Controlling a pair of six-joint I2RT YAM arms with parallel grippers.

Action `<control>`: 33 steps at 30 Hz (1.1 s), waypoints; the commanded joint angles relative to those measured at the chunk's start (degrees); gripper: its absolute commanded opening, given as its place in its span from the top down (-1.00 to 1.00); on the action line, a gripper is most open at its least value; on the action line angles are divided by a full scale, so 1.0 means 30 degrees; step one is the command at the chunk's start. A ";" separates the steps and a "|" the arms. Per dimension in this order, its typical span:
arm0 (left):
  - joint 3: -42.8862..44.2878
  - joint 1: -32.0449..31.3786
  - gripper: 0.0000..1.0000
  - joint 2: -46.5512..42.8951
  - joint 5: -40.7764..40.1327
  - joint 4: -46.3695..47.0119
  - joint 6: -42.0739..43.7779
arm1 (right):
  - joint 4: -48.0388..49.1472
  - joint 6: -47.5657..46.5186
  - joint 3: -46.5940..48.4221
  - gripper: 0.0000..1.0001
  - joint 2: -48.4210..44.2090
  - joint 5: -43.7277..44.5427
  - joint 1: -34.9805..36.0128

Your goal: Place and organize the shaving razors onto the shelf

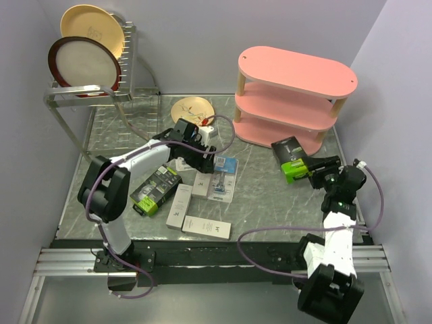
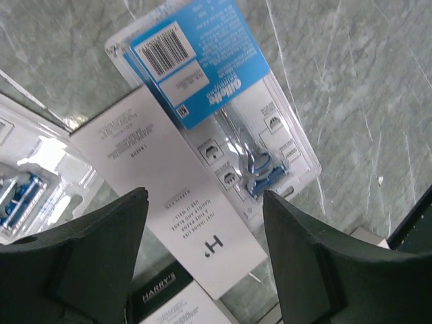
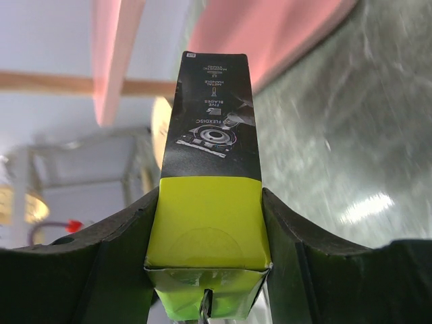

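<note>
The pink three-tier shelf (image 1: 290,94) stands at the back right. My right gripper (image 1: 312,169) is shut on a black-and-lime razor box (image 1: 291,160) just in front of the shelf's lowest board; in the right wrist view the box (image 3: 210,169) fills the gap between the fingers, with the shelf (image 3: 270,34) beyond. My left gripper (image 1: 201,159) hovers open above the loose packs. Below its spread fingers lie a slim white box (image 2: 169,189) and a blue-white blister card (image 2: 216,101). A second black-and-lime box (image 1: 155,189) and two more white boxes (image 1: 179,206) (image 1: 206,226) rest on the table.
A metal wire dish rack (image 1: 101,91) with two plates stands at the back left. A round wooden plate (image 1: 191,108) lies behind the left gripper. Another blister card (image 2: 27,182) shows at the left edge of the left wrist view.
</note>
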 commanded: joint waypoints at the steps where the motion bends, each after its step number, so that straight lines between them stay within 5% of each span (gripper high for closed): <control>1: 0.1206 0.0097 -0.48 0.0548 0.0712 -0.0064 -0.0262 | 0.8545 0.3052 -0.0604 1.00 0.1359 0.0002 -0.0758; 9: 0.2231 0.0126 -0.48 0.1485 0.0830 -0.0270 -0.0291 | 0.9988 0.4401 -0.0137 1.00 0.4989 0.1614 -0.2458; 25: 0.3579 -0.0021 -0.50 0.3302 0.0860 -0.0240 -0.0291 | 0.8147 0.6625 0.2177 1.00 1.1174 0.5334 -0.0701; 31: 0.3668 -0.0342 -0.51 0.3362 0.0568 -0.0650 -0.0174 | 0.7996 0.6920 0.2733 0.55 1.3019 0.6301 0.0818; 32: 0.3580 -0.0401 -0.51 0.3303 0.0538 -0.0766 -0.0203 | 0.8084 0.6921 0.2851 0.41 1.3457 0.6390 0.1142; 33: 0.3463 -0.0547 -0.51 0.3216 0.0538 -0.0739 -0.0204 | 0.8201 0.6834 0.2997 -0.03 1.3635 0.6449 0.1435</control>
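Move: The right hand already pinches the black-and-green razor box by its green end; the right end of the pink shelf's bottom tier lies about 16 cm ahead, 4 cm to the right and 8 cm below. The tier's right front post is roughly 13 cm ahead, 9 cm right and 7 cm below. From the empty left hand that tier end is about 14 cm ahead and 35 cm right, 2 cm lower, while the blue razor pack lies level ahead, 5 cm right and 8 cm below. Keeping its pinch on the green end, the right hand swings right with a little forward travel, turning some 20 degrees clockwise and rolling its left side up, then sinks about 4 cm and drives forward, for roughly 10 cm forward, 8 cm right and 5 cm down in all, taking the box's black end under the middle board, left of the front post. The left hand, fingers still open, eases about 4 cm forward, right and slightly down over the razor packages without closing. ##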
